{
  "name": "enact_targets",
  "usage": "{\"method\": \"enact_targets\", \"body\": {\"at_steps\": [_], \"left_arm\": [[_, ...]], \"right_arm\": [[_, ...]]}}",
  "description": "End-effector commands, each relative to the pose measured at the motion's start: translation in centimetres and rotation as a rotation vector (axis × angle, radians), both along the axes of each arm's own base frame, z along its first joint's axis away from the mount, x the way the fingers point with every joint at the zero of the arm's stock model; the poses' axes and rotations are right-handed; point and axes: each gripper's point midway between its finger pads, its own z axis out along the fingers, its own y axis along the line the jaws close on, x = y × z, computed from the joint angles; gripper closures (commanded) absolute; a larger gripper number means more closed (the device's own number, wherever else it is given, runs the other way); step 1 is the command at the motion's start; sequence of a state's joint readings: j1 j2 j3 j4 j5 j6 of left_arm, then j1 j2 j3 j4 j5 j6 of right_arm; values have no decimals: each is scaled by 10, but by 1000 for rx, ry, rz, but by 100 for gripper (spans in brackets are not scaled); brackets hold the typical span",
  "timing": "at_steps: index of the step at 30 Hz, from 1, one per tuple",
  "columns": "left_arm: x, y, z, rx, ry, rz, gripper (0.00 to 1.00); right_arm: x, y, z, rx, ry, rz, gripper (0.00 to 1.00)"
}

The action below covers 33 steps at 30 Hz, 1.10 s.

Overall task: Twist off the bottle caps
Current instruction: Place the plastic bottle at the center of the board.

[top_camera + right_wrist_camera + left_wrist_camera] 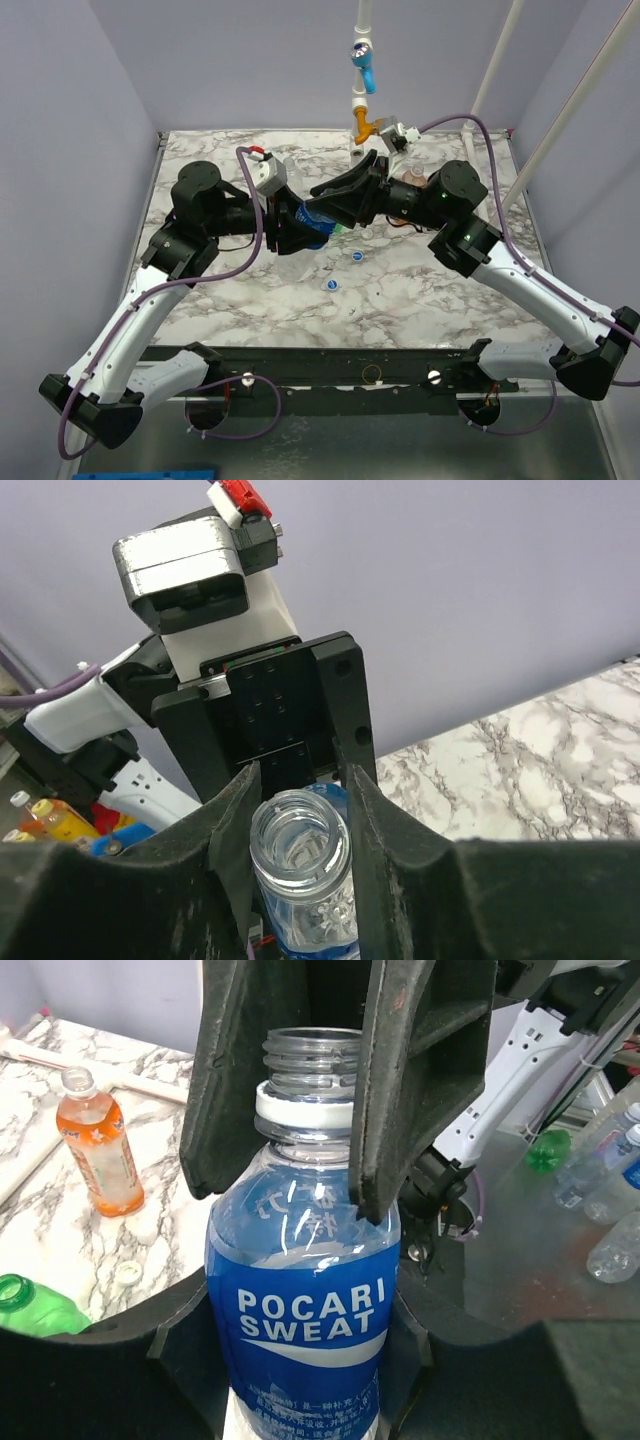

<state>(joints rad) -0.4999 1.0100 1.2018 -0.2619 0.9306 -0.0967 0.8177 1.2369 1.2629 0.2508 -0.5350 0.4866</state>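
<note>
The clear bottle with the blue label [300,1310] is held in my left gripper [300,1370], which is shut round its body. Its threaded mouth [298,842] is bare, with only a white ring below it. My right gripper [300,820] is closed against both sides of that neck, and its dark fingers [420,1080] flank the threads. From above, both grippers meet over the table's middle [320,215]. Two loose bottle caps [356,256] [331,285] lie on the marble just in front. An orange bottle [100,1145] stands upright, and a green bottle [30,1310] shows an open mouth.
A white pipe stand with a blue fitting [366,68] and an orange fitting [366,126] rises at the back edge of the marble table [420,300]. Another small cap [127,1273] lies near the orange bottle. Several spare bottles [610,1190] lie beyond the table.
</note>
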Motion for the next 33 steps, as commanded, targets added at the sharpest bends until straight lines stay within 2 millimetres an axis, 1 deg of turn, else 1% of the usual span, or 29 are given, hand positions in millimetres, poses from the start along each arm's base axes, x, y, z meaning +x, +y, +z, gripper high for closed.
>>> {"method": "enact_targets", "body": {"at_steps": [1,2,3,4,6,7,9,11,13,15,17,20,21,22,24,26,30,33], "left_arm": [[6,2,16,-44,-23,57,51],[7,3,16,-46,-15,76,21],[10,5,15,-47,-9,101,3],[12,7,14,-43,4,125,1],[18,11,7,-23,28,180,1],[21,14,3,-5,35,204,1],[25,20,-8,46,41,244,1],[33,26,-19,110,30,289,1],[47,34,-27,163,47,358,1],[60,43,-35,207,88,417,1],[71,52,-44,233,130,464,1],[83,69,-58,254,157,530,1],[86,75,-63,261,167,555,1],[89,79,-68,269,175,575,1],[96,88,-77,295,172,617,1],[103,97,-89,332,171,661,1],[110,108,-107,383,167,709,1],[112,111,-113,391,178,724,1]], "right_arm": [[11,-13,-3,-44,-22,-120,80],[16,-16,-5,-60,-27,-155,81],[20,-20,-7,-81,-41,-188,81],[25,-24,-10,-100,-47,-227,81],[35,-33,-21,-154,-67,-301,81],[40,-37,-34,-204,-57,-334,83],[51,-49,-54,-265,-54,-417,88],[60,-61,-80,-333,-40,-494,90],[65,-71,-111,-403,-23,-540,90],[72,-82,-146,-460,21,-606,90],[75,-92,-172,-476,50,-658,90],[76,-100,-199,-504,53,-689,90],[80,-102,-203,-506,50,-712,90],[82,-105,-213,-529,49,-730,90],[86,-111,-226,-552,55,-766,90],[88,-115,-235,-556,49,-789,89],[92,-120,-244,-537,45,-829,83],[92,-122,-250,-528,39,-841,79]]}}
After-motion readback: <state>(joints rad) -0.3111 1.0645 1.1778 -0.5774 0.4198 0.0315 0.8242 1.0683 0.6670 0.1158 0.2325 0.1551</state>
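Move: Down below the bottle both hands still hold, the board-centre spot lies about 8 cm ahead of the right hand, 11 cm to its right and 45 cm beneath. From the right hand, one blue cap lies some 15 cm ahead and 9 cm right, the other 8 ahead and 2 right; the green bottle stands 22 ahead, 2 right, the orange bottle 25 ahead, 20 right. From the left hand the spot is about 10 ahead, 11 right, 39 below. Opening wide, the left hand lets go of the bottle's body and draws away, forward, down and left by about 10 cm each, turning counter-clockwise. The right hand keeps its pinch at the neck and carries the bottle some 25 cm down towards the board, also right and forward, easing off near the end while turning clockwise and tipping its fingers down. ##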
